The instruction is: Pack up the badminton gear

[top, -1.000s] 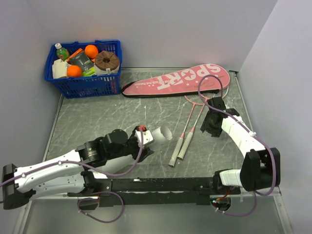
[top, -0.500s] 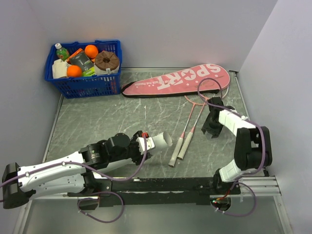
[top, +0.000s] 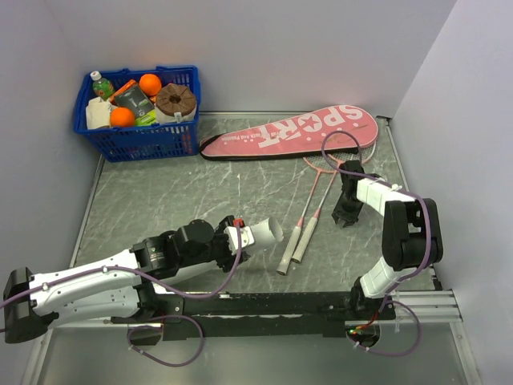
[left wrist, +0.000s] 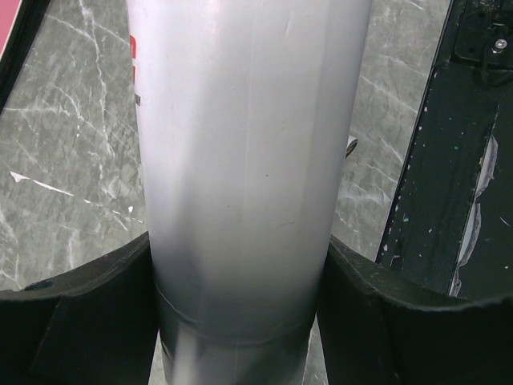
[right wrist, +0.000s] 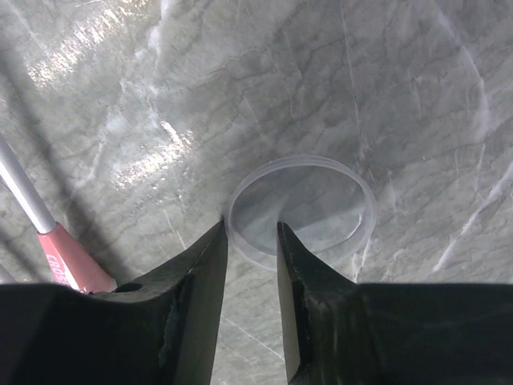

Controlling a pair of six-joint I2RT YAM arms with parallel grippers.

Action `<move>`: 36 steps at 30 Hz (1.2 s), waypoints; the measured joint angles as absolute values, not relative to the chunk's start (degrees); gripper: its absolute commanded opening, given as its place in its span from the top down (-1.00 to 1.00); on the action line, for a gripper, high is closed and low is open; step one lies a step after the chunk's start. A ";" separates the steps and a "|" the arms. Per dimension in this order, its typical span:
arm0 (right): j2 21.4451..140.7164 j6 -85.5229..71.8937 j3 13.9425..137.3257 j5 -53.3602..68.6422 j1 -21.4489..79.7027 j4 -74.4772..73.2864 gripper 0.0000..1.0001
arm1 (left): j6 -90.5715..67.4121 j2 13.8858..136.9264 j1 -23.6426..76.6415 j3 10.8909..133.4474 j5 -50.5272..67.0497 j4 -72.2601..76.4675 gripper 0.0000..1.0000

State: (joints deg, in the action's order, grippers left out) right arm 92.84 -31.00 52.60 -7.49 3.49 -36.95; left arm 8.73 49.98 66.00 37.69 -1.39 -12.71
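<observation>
My left gripper (top: 237,237) is shut on a long white tube (top: 262,233), held low over the table with its open end pointing right. In the left wrist view the tube (left wrist: 240,160) fills the gap between the fingers of the left gripper (left wrist: 240,321). My right gripper (top: 346,218) points down at the table, right of two thin rackets (top: 317,210). In the right wrist view its narrowly open jaws (right wrist: 252,228) straddle the rim of a clear round lid (right wrist: 353,180) lying flat. The pink "SPORT" case (top: 296,128) lies at the back. No shuttlecocks show.
A blue basket (top: 136,138) of oranges and bottles stands at the back left. The rackets' white handles (top: 293,249) point toward the near edge. A racket shaft with a pink collar (right wrist: 68,261) lies just left of the right fingers. Walls stand close on three sides.
The left arm lowered the tube slightly. The right arm folded tighter and its gripper came down over the clear lid.
</observation>
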 measured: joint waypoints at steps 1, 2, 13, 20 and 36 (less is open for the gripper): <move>92.84 -30.98 52.60 -7.46 3.49 -36.88 0.38 | 8.73 49.95 66.00 37.69 -1.39 -12.73 0.98; 92.84 -31.03 52.60 -7.44 3.49 -36.77 0.42 | 8.73 49.95 66.00 37.69 -1.39 -12.73 0.98; 92.82 -30.61 52.60 -7.20 3.49 -35.57 0.83 | 8.69 49.41 66.19 37.56 -1.52 -12.73 0.98; 89.76 -29.82 52.60 -6.79 4.16 -36.64 0.99 | 8.71 49.34 66.48 37.52 -1.63 -12.71 0.98; 51.16 -24.99 52.64 17.23 13.78 -42.02 0.96 | 8.71 49.39 68.45 37.50 -1.19 -12.75 0.98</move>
State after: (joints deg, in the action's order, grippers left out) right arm 51.16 -24.99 52.64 17.23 13.78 -42.02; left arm 8.71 49.39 68.45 37.50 -1.19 -12.75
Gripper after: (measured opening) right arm 0.014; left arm 0.685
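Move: The clear lid lies flat at the right gripper's fingertips, its middle some 2 cm right and 1 cm back of the hand, at its level, with the rim between the open fingers. Level with that hand too, the near racket grip is about 13 cm left and 5 cm back, the far racket grip 20 cm left and 9 cm back. The tube mouth is 25 cm left, 11 cm back and 22 cm above. From the left gripper, the lid lies about 13 cm forward, 37 cm right and 17 cm down. Close the right fingers on the lid's rim, easing barely forward while they shut, and pinch it. Then lift, slowly at first, about 19 cm in all, curving some 11 cm left and finally 5 cm back towards the tube mouth, and turn the wrist about 50 degrees so the fingers swing up from straight down towards forward-left. Keep the left gripper's hold on the tube, easing it only a centimetre back at the end. ##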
